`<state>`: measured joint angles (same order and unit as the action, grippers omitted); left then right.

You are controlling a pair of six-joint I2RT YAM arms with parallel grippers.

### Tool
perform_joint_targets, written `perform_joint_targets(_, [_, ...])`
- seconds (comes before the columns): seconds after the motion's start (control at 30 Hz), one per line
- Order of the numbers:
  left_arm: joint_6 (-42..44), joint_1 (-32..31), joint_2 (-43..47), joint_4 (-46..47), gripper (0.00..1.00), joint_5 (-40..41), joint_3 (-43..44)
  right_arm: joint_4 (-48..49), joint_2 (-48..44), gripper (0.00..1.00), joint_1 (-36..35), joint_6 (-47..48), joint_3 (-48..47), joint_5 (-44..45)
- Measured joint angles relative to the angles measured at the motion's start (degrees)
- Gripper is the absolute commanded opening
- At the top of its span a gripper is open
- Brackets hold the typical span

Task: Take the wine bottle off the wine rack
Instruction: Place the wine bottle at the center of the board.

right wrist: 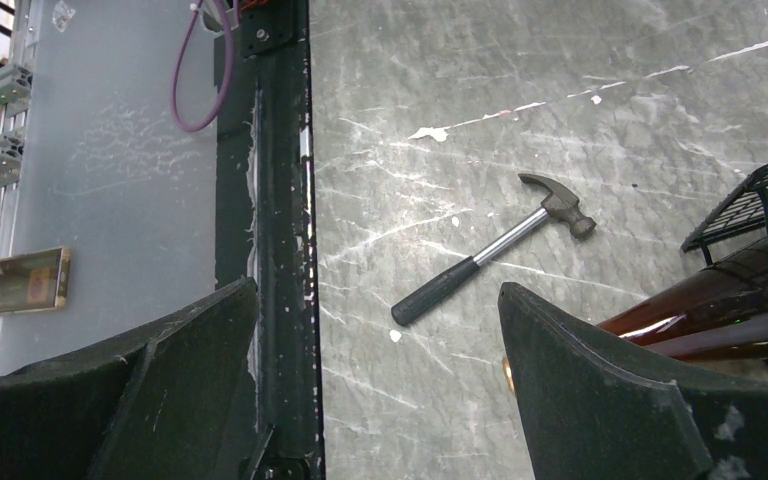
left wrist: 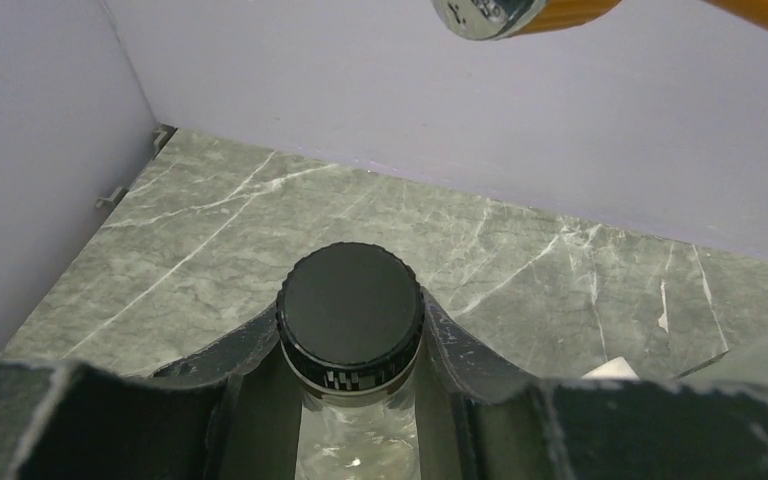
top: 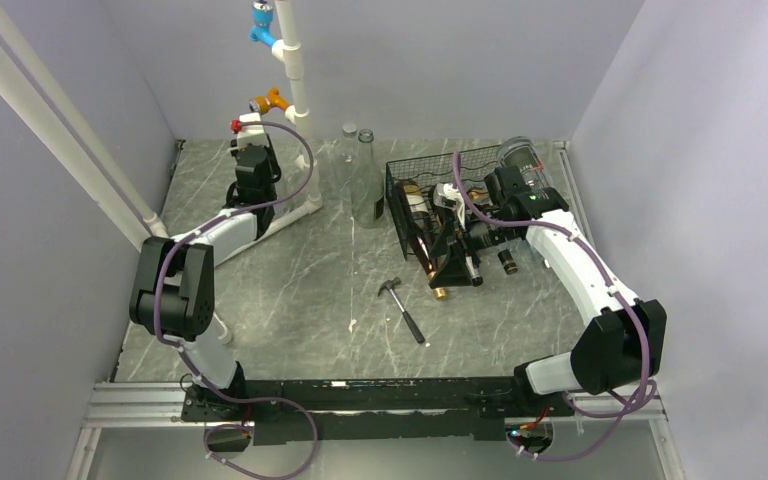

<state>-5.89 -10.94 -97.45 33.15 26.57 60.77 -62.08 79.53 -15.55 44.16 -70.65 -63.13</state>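
The black wire wine rack [top: 430,175] stands at the back right of the table, its corner also showing in the right wrist view [right wrist: 750,200]. Dark brown wine bottles [top: 440,285] lie in the wine rack with their necks sticking out towards me; one shows at the wrist view's edge [right wrist: 705,300]. My right gripper [top: 450,262] hovers over those necks, open, with nothing between its fingers [right wrist: 580,380]. My left gripper [top: 252,150] is far off at the back left by the white pipe. It is shut on the neck of a clear bottle with a black screw cap [left wrist: 350,305].
Two clear bottles [top: 365,180] stand upright just left of the rack. A small hammer [top: 402,308] lies on the marble table [top: 290,270] in front of the rack, also seen from the right wrist [right wrist: 495,260]. White pipework with coloured valves [top: 290,70] rises at the back left.
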Motion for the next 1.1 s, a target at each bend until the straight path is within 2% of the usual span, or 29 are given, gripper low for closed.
perform_joint_targets(0.2, [-1.1, 0.0, 0.3, 2.1, 0.67, -0.9, 0.0, 0.0, 0.0, 0.93, 0.0, 0.0, 0.0, 0.0])
perform_joint_targets(0.37, [-1.4, 0.0, 3.9, 3.8, 0.83, -1.2, 0.0, -0.3, 0.0, 0.93, 0.0, 0.4, 0.0, 0.0])
perform_joint_targets(0.53, [-1.6, 0.0, 7.8, 3.0, 0.91, -1.4, 0.0, -0.5, 0.0, 0.93, 0.0, 0.6, 0.0, 0.0])
perform_joint_targets(0.7, [-3.1, 0.0, 11.7, -2.1, 0.99, -4.7, 0.4, -0.9, 0.0, 0.93, 0.0, 1.0, 0.0, 0.0])
perform_joint_targets(1.1, [-10.0, 0.0, 21.6, -16.8, 1.0, -17.6, 3.5, -2.6, 0.0, 0.94, 0.7, 2.9, 0.0, 0.0])
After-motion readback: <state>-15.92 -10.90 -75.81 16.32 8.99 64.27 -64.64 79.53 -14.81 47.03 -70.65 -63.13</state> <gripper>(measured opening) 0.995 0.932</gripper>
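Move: My left hand grips the clear wine bottle by its neck just under the black cap, the bottle's middle some 10 cm straight below my fingers. The orange tap hangs about 5 cm ahead, 2 cm right and 17 cm above; the greenish bottle stands roughly 25 cm right and level with my hand, the clear glass bottle 21 cm right and 4 cm farther out, both middles about 8 cm below. From my right hand the wine bottle is about 43 cm left, 29 cm ahead and 10 cm lower. I let go of the neck, opening my left fingers wide, and lift them clear of the cap, going almost straight up at first. Then, still climbing, I draw back and over to my right, ending about 14 cm higher and 7 cm farther back, while my wrist tips upward and swings clockwise nearly 20 degrees. ##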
